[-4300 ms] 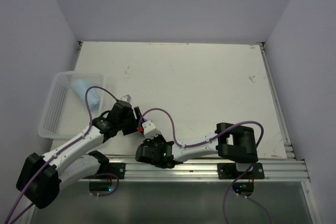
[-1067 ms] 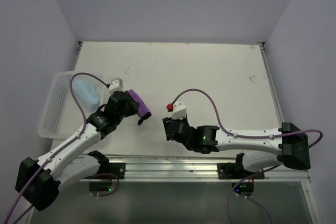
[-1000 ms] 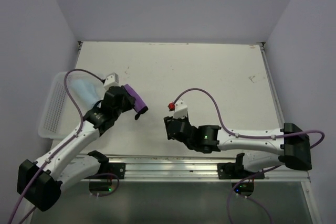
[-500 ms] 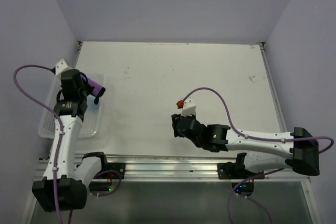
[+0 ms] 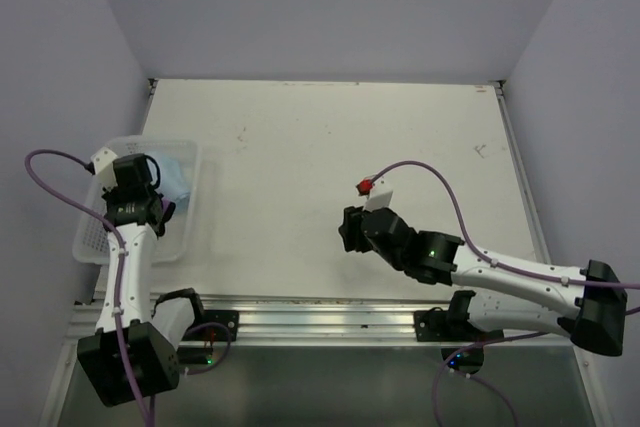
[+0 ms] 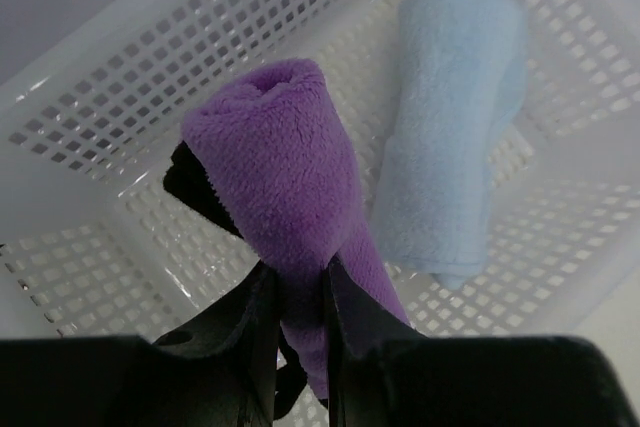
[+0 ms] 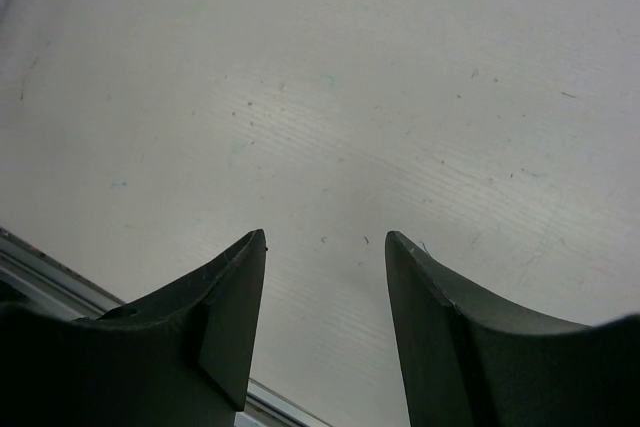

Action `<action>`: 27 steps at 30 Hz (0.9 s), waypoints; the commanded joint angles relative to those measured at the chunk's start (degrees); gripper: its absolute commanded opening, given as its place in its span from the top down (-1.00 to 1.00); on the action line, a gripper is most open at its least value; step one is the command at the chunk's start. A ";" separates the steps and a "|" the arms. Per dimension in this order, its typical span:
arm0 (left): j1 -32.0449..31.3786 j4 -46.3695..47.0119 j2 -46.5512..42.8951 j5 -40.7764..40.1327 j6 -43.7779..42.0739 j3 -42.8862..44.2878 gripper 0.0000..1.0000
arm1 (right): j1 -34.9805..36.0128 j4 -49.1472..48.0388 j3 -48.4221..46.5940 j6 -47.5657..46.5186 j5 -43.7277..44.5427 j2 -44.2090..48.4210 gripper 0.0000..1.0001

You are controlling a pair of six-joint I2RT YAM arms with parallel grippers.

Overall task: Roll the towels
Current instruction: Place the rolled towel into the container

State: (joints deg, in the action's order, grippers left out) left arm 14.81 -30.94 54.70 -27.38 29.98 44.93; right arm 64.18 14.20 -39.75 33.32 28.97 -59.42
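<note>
The dark towel, rolled into a tube with its purple face outward [image 6: 280, 157], hangs between the fingers of my left gripper [image 6: 300, 277], which is shut on its lower part. It hangs well above the floor of the white mesh basket [image 6: 100, 97]. The light blue towel [image 6: 450, 117], also rolled, lies in the basket to the right of the purple roll. In the top view the left arm covers part of the basket [image 5: 90, 237] and much of the blue towel [image 5: 176, 175] shows. My right gripper [image 7: 325, 237] is open over bare tabletop, right of centre [image 5: 348, 229].
The basket stands at the table's left edge. A metal rail [image 5: 340, 312] runs along the near edge, just below the right gripper. The right arm's purple cable [image 5: 440, 179] arcs above the table.
My left arm swung from the table's middle to over the basket, carrying the purple roll. The right arm drew back to the right, its gripper now open.
</note>
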 commanded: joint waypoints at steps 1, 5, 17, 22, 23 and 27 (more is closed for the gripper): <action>2.24 5.18 -0.82 2.05 -2.99 -5.18 1.00 | -1.08 -0.93 0.64 -1.42 -2.16 2.28 -0.10; 4.44 6.68 0.49 5.14 -3.61 -5.29 1.00 | -2.13 -1.27 1.16 -1.42 -2.34 3.08 -0.10; 7.25 14.33 10.95 7.87 -6.16 -7.57 1.00 | -3.71 -1.19 1.08 -0.71 -3.30 3.26 -0.11; 7.52 17.14 14.73 8.56 -6.78 -8.19 1.00 | -3.89 -1.63 0.64 -0.45 -3.83 1.85 -0.11; 7.60 17.23 15.43 9.00 -6.77 -8.01 1.00 | -3.89 -1.63 0.46 -0.45 -3.92 1.68 -0.11; 8.04 19.07 18.42 9.71 -7.21 -8.01 1.00 | -3.89 -1.98 0.37 -0.01 -4.45 0.45 -0.11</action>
State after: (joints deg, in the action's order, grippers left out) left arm 22.02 -16.67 71.94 -18.39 24.29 36.84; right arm 60.62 14.17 -38.79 32.99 25.71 -58.17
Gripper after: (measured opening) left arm 0.227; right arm 0.550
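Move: The left hand already holds the rolled purple towel over the container, whose middle lies roughly 2 cm ahead of the hand point, 1 cm to its left and some 14 cm below. The rolled blue towel in the container has its middle about 8 cm ahead, 3 cm to the right and 13 cm down from that hand. From the right hand the container is some 50 cm to the left, 8 cm ahead and about 13 cm lower. The left hand lowers the purple roll about 10 cm towards the container floor beside the blue towel, drawing back some 2 cm as it first drops, then easing forward again by a little more and slightly left as it goes on down. The fingers stay closed around the roll and keep their pinch, while the wrist tips roughly 10 degrees further downward. ##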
